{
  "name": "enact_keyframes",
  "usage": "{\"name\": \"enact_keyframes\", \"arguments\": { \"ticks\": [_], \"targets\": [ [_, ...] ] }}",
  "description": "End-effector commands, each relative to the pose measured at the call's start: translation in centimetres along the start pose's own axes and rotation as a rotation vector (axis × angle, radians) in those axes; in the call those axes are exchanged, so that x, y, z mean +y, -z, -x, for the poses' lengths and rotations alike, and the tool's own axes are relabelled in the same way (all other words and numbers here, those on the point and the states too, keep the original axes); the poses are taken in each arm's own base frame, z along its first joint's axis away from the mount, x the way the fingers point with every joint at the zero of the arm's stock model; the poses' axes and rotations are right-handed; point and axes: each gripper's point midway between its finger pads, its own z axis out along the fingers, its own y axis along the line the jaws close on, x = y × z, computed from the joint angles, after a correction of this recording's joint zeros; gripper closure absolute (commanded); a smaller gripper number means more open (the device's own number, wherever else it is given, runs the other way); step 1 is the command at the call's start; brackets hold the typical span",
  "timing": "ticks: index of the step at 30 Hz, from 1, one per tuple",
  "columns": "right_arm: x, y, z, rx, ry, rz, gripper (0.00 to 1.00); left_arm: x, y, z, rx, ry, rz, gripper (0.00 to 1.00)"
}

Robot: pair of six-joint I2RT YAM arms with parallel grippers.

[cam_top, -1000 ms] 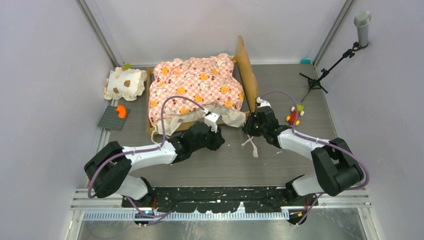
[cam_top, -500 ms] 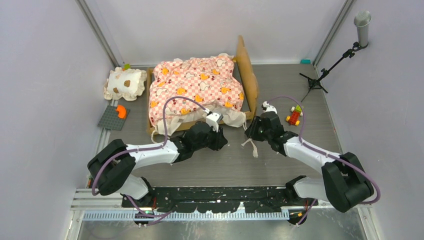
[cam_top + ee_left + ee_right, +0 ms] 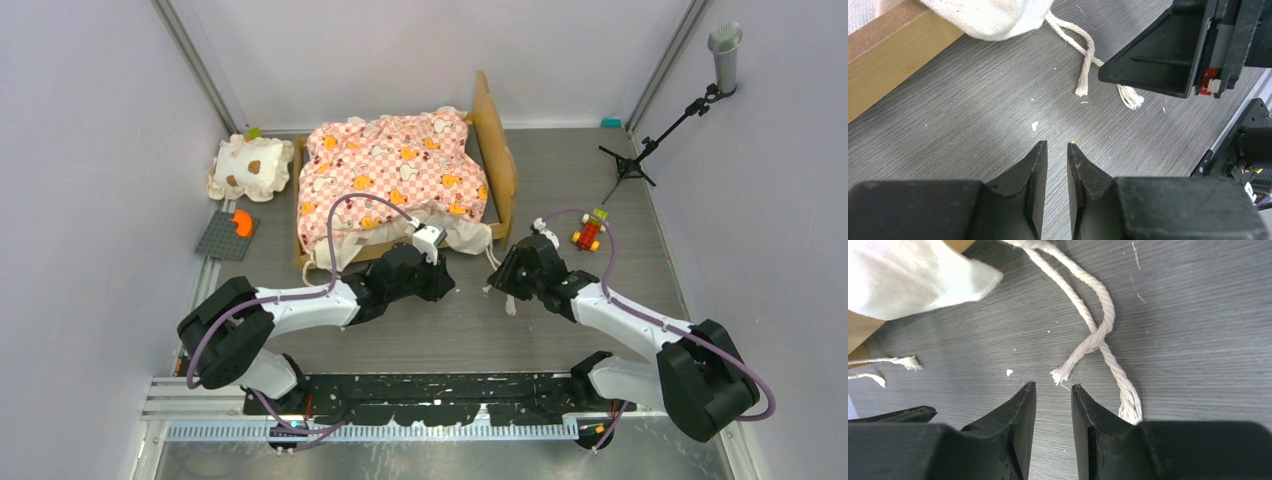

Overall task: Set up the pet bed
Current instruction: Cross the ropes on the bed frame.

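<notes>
The pet bed [image 3: 400,170] stands at the back centre, its pink checkered mattress rumpled over the light-wood frame and its headboard [image 3: 497,150] on the right. A cream ruffle [image 3: 993,15] hangs over the frame's front rail [image 3: 893,65]. Two cream cords [image 3: 1098,330] trail from it across the floor [image 3: 505,295]. My left gripper [image 3: 1057,145] sits low over the floor in front of the bed, jaws a narrow slit apart and empty. My right gripper [image 3: 1053,386] faces it, open, with a frayed cord end just beyond its fingertips. In the top view both grippers [image 3: 447,287] [image 3: 497,282] meet near the bed's front right corner.
A cream spotted pillow [image 3: 250,167] lies left of the bed, with a grey baseplate [image 3: 222,240] carrying an orange piece beside it. A small toy car [image 3: 588,232] sits right of the headboard. A microphone stand [image 3: 650,140] occupies the back right corner.
My right arm has drawn back from the headboard's end toward the near side, and its jaws have widened a little. The left arm has barely moved.
</notes>
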Motion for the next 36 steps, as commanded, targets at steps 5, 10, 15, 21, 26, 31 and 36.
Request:
{"name": "enact_keyframes", "arguments": {
  "ticks": [5,10,15,21,26,31,36],
  "targets": [
    [-1.0,-1.6,0.1,-0.049,-0.062,-0.119,0.61,-1.3,0.4,2.6,-0.087,0.005,-0.047,0.78],
    [-1.9,-2.3,-0.6,-0.030,-0.029,-0.182,0.60,-1.2,0.8,2.5,-0.090,-0.001,-0.048,0.78],
    [-2.0,-3.0,-1.5,-0.013,0.003,-0.212,0.59,-1.2,1.0,2.4,-0.093,0.000,-0.048,0.78],
    [-2.2,-3.1,-0.5,-0.070,-0.008,-0.236,0.58,-1.1,1.5,2.3,-0.098,-0.002,-0.052,0.78],
    [-3.0,-3.5,-0.3,-0.067,0.022,-0.297,0.58,-0.6,1.5,2.4,-0.112,-0.003,-0.025,0.78],
    [-3.7,-4.2,-1.3,-0.030,0.034,-0.318,0.83,-0.4,1.7,2.5,-0.116,-0.004,-0.020,0.78],
    [-1.8,-4.0,-1.2,-0.029,0.026,-0.227,0.99,-0.2,1.9,2.3,-0.120,-0.004,-0.013,0.78]
  ]
}}
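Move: The short, frayed rope end I'm after lies about 2 cm ahead of my right hand, level with it sideways and some 4 cm below; I aim just short of where the two ropes cross. The long rope end is roughly 3 cm back and 3 cm to the right. The bed frame's near corner is about 10 cm straight ahead, the white skirt corner 8 cm ahead and 4 cm left. From my left hand the short end lies about 3 cm ahead, 10 cm right and 8 cm lower. With the right fingers still open, I drop quickly about 3.5 cm to just above the table, then creep some 3 cm forward, low over it, towards the short rope end, rolling the hand about 10 degrees left side down with a slight clockwise turn. There I shut the fingers and pinch the short end just beside the crossing. ##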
